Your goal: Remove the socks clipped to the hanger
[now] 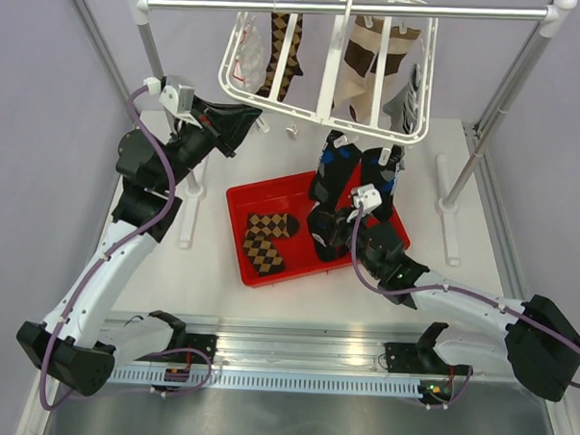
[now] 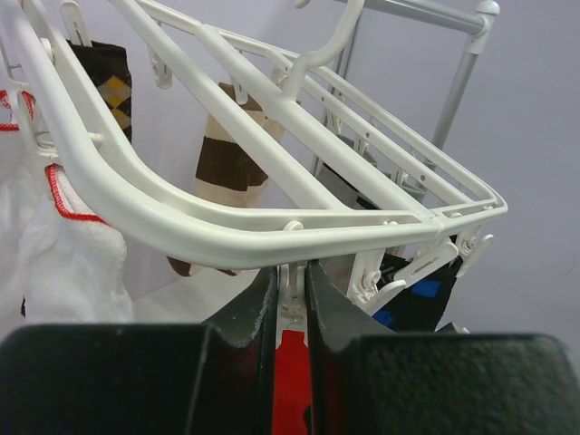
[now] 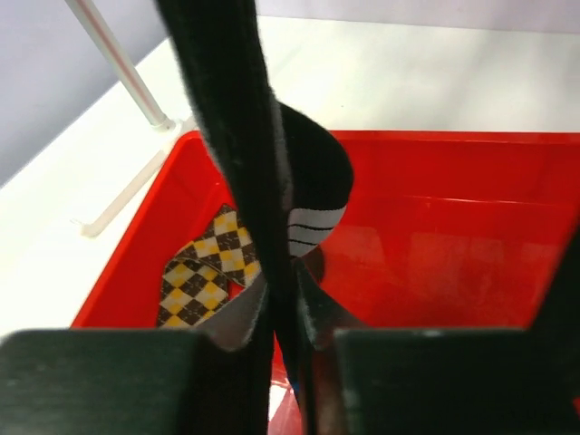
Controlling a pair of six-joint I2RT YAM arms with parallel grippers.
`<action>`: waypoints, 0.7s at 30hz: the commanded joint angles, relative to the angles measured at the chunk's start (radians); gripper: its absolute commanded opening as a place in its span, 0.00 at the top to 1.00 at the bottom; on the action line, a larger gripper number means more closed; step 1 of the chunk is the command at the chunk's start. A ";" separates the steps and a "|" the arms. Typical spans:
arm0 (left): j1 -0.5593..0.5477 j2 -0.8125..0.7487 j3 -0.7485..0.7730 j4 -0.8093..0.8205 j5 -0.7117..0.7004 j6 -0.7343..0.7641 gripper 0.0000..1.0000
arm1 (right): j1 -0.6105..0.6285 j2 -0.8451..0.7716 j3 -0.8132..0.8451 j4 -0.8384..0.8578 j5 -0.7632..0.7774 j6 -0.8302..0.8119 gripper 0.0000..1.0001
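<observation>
The white hanger (image 1: 228, 84) hangs from the silver rail with socks clipped under it: a brown argyle sock (image 1: 283, 46), a brown-cream striped sock (image 1: 362, 67) and a grey sock (image 1: 407, 105). Two black socks with blue marks (image 1: 334, 171) dangle from clips at its near edge, over the red tray. My left gripper (image 1: 250, 118) is at the hanger's near left corner. In the left wrist view the left gripper (image 2: 291, 277) is shut on a small white clip (image 2: 292, 292) under the frame (image 2: 227, 228). My right gripper (image 1: 333, 222) (image 3: 283, 292) is shut on a black sock (image 3: 234, 109).
A red tray (image 1: 235, 202) (image 3: 435, 263) on the table holds one argyle sock (image 1: 266, 241) (image 3: 201, 274). The silver rail stand (image 1: 507, 87) has posts and white feet on both sides. A white cloth with red trim (image 2: 56, 237) hangs at the hanger's left end.
</observation>
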 commanded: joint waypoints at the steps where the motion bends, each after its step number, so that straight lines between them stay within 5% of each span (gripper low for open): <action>1: -0.007 0.005 0.036 -0.014 0.024 -0.013 0.82 | -0.003 -0.036 0.005 0.055 0.010 0.013 0.86; 4: -0.007 0.008 0.031 -0.031 0.037 -0.015 0.67 | -0.001 -0.089 0.009 0.016 0.026 0.013 0.99; 9: -0.007 -0.031 -0.050 -0.058 0.045 -0.041 0.44 | -0.001 -0.152 0.032 -0.035 0.022 0.004 0.99; 15: -0.007 -0.116 -0.147 -0.113 0.033 -0.070 0.36 | 0.013 -0.159 0.062 -0.067 0.022 -0.009 0.99; 21: -0.039 -0.188 -0.216 -0.101 0.171 -0.098 0.34 | 0.029 -0.143 0.069 -0.067 0.045 -0.013 0.99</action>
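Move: The dark blue sock is already between the right fingers near its foot; its middle is about 11 cm above that hand, 3 cm ahead and 2 cm left. From the right hand, the second blue sock hangs some 8 cm right, 3 cm ahead and 13 cm up, and the dropped argyle sock lies 17 cm left, 11 cm ahead. The left hand still holds an empty clip on the hanger's near rim; from there the blue sock is about 17 cm right, 1 cm ahead and 18 cm down, the white sock 12 cm ahead and 3 cm left. The right fingers close the rest of the way, pinching the hanging dark blue sock near its foot, and lift some 4.5 cm, easing slightly back and right before they stop and keep their grip. Meanwhile the left fingers open wide and let go of the empty clip on the hanger's near rim, then that hand sinks about 8 cm below the rim, tipping down some 10 degrees and drawing back about 3 cm at the end. ##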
